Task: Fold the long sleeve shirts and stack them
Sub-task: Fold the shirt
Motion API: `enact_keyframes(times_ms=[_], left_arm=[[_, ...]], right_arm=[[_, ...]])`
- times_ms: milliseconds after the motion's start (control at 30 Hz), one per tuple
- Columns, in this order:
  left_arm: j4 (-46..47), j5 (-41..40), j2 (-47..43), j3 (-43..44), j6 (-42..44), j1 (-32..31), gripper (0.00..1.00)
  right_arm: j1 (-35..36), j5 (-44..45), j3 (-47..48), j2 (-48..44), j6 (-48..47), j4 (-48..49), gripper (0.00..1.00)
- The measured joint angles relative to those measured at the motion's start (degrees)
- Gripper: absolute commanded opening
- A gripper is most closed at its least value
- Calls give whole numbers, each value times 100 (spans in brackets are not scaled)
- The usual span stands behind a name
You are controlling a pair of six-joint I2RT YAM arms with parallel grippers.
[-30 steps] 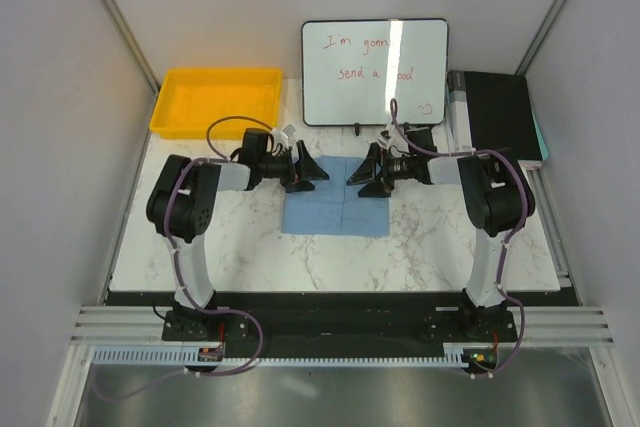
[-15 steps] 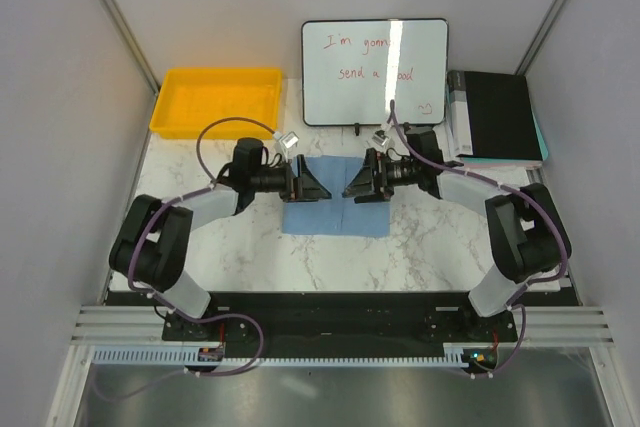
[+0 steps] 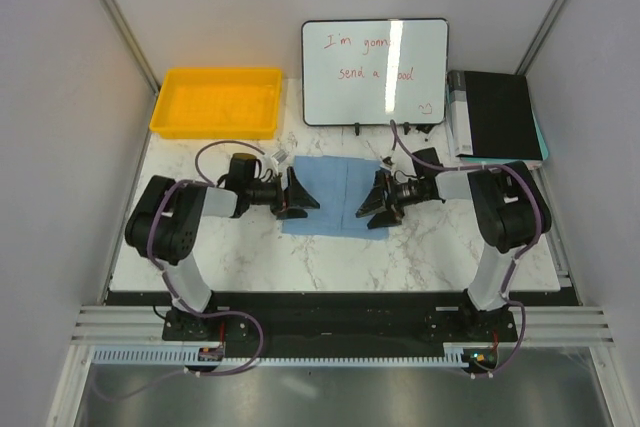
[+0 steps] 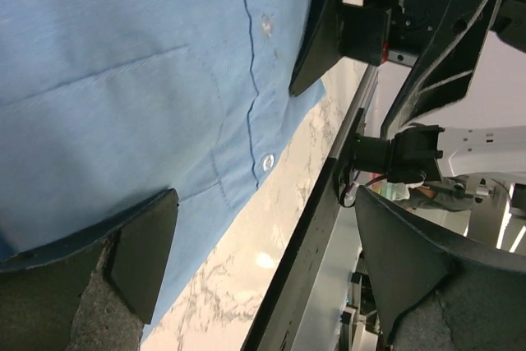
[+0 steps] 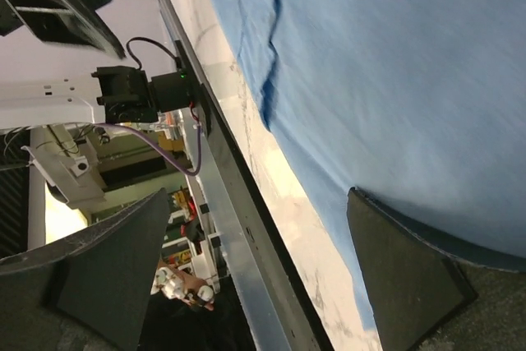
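Note:
The light blue long sleeve shirt (image 3: 335, 195) lies folded into a flat rectangle in the middle of the marble table. My left gripper (image 3: 298, 195) is open at its left edge and my right gripper (image 3: 375, 203) is open at its right edge, and they face each other. In the left wrist view the shirt (image 4: 123, 80) shows its button placket, one finger (image 4: 140, 252) lies over the cloth, and the gripper (image 4: 263, 260) holds nothing. In the right wrist view one finger (image 5: 403, 269) is over the shirt (image 5: 394, 80), and the gripper (image 5: 255, 273) is empty.
A yellow tray (image 3: 215, 102) stands at the back left. A whiteboard (image 3: 375, 72) is propped up behind the shirt, and a black box (image 3: 495, 117) sits at the back right. The table's dark front edge (image 4: 312, 228) runs well in front of both grippers.
Both grippers have come down from the shirt's far half toward its near half, staying open. Both arms have shifted their elbows.

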Motion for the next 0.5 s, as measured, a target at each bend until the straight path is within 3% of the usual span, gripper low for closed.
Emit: enact_keyframes(times_ms=[167, 267, 400, 500], left_arm=[[-1189, -20, -986, -48, 916, 243, 91], [-2072, -236, -1775, 114, 1862, 232, 85], [-3016, -946, -2581, 468, 3467, 94, 74], [-3370, -1635, -2979, 479, 4614, -350, 67]], right_arm=[[-295, 391, -2, -627, -621, -1019, 96], [-341, 750, 35, -1279, -826, -1484, 87], [-498, 1285, 42, -1939, -852, -1694, 77], [-669, 1720, -138, -2138, -745, -1663, 68]])
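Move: The folded shirt lies flat under both hands. Its middle is about 10 cm to the right of the left hand, barely 1 cm ahead and some 4 cm below; from the right hand it is roughly 11 cm left, 2 cm ahead and 4 cm below. The yellow bin stands about 27 cm ahead and 23 cm left of the left hand. The black binder is some 24 cm ahead and 32 cm right of the right hand. Up and outward, both hands come away from the folded shirt's top, their lower fingers lifting off the cloth. The left rises about 8 cm while drawing 4 cm left, and rolls some 50 degrees about its fingers. The right slides out 6 cm to the right and rises 4–5 cm with a smaller turn. Both grippers start closing from wide open, by about a fifth. ##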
